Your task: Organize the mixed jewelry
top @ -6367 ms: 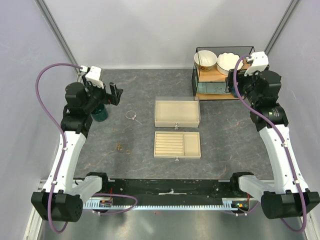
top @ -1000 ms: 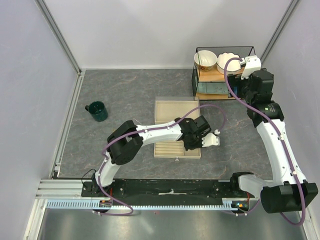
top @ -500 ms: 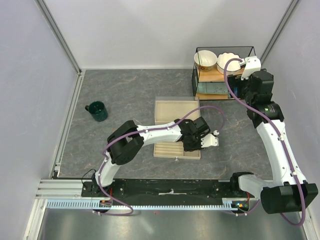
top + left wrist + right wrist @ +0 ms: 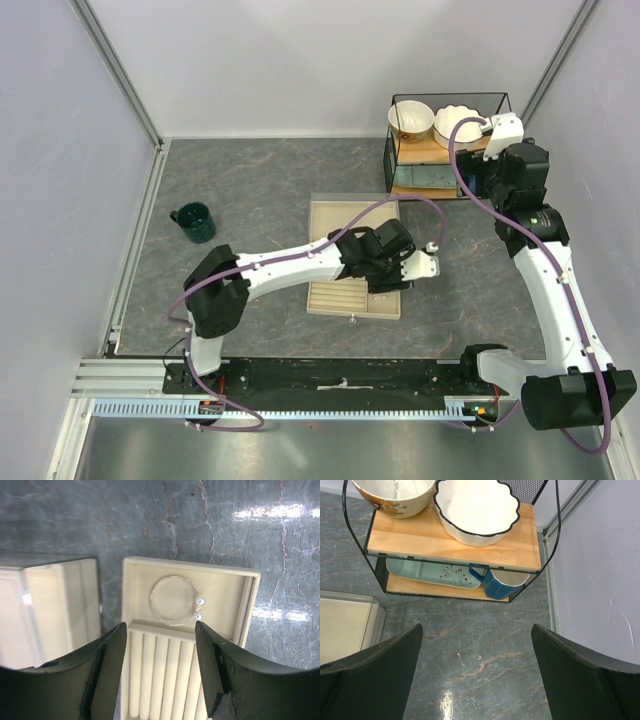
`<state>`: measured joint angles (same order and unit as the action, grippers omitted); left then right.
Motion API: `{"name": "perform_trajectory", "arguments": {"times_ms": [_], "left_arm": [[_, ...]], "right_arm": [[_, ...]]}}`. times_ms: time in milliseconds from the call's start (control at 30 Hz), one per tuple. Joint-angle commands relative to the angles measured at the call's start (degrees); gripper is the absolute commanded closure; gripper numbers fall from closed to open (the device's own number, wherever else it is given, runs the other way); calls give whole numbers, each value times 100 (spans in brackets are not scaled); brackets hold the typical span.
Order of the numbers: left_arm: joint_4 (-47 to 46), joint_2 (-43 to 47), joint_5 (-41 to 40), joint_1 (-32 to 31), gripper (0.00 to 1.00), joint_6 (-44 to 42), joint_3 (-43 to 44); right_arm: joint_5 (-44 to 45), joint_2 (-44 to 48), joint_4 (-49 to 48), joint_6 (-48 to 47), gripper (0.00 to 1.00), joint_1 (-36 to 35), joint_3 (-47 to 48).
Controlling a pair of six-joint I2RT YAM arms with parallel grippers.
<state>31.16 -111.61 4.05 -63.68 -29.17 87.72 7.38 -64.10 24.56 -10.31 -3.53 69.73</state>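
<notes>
A thin silvery hoop (image 4: pixel 173 625) with two small pearl-like beads lies flat in the plain end compartment of the beige slotted tray (image 4: pixel 252 600). My left gripper (image 4: pixel 160 630) hangs open above the tray's ring slots, just short of the hoop, and nothing is between its fingers. From above, the left arm reaches across the table and its gripper (image 4: pixel 378 272) covers the right part of the tray (image 4: pixel 325 297), so the hoop is hidden there. My right gripper (image 4: pixel 476 627) is open and empty above bare table in front of the shelf.
A second beige box (image 4: pixel 340 222) under a clear lid sits just behind the tray. A wire shelf (image 4: pixel 440 150) at the back right holds two bowls, a blue mug (image 4: pixel 502 582) and a patterned dish. A green mug (image 4: pixel 195 222) stands at the left.
My left gripper has opened over the last second and drawn back a little from the tray's right end. The hoop, once on the table left of the boxes, now lies in the tray. The right arm is still.
</notes>
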Motion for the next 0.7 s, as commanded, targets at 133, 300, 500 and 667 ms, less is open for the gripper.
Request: {"name": "perform_trajectory", "arguments": {"times_ms": [133,300,500,667], "left_arm": [[-75,1736,-107,338,33,244,-562],[329,2775,78,1179,31,412,-1125],[681,3996,43,2585,31,447,-1959],[655,4376,-527,3414,33,447,-2821]], "right_arm": [[-166,152,-118,81,2,19,-223],[-534,38,-109,178,2,19,-259],[-983,-164,-127,389,2,10,-188],[-1159,-454,-197,564,2,-86,-153]]}}
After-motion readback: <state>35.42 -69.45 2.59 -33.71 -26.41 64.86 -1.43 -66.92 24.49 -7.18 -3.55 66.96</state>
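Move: From the left gripper, empty over the tray, the two gold rings lying close together are about 34 cm left, 3 cm back and 9 cm below. Another ring sits 37 cm left and 6 cm ahead, the green mug 44 cm left and 14 cm ahead. The bracelet lies about 8 cm below and 2 cm back, with no sideways offset. The paired rings are some 59 cm left, 17 cm back and 31 cm below the right gripper. Lift the left gripper clear of the bracelet's compartment, then swing it left across and beyond the tray towards the loose rings, some 24 cm left, 7 cm forward and 12 cm higher overall, easing down at the very end. Turn the wrist counter-clockwise about 35 degrees, keeping the fingers roughly two-thirds open. Let the open right gripper sink a little and drift left. ##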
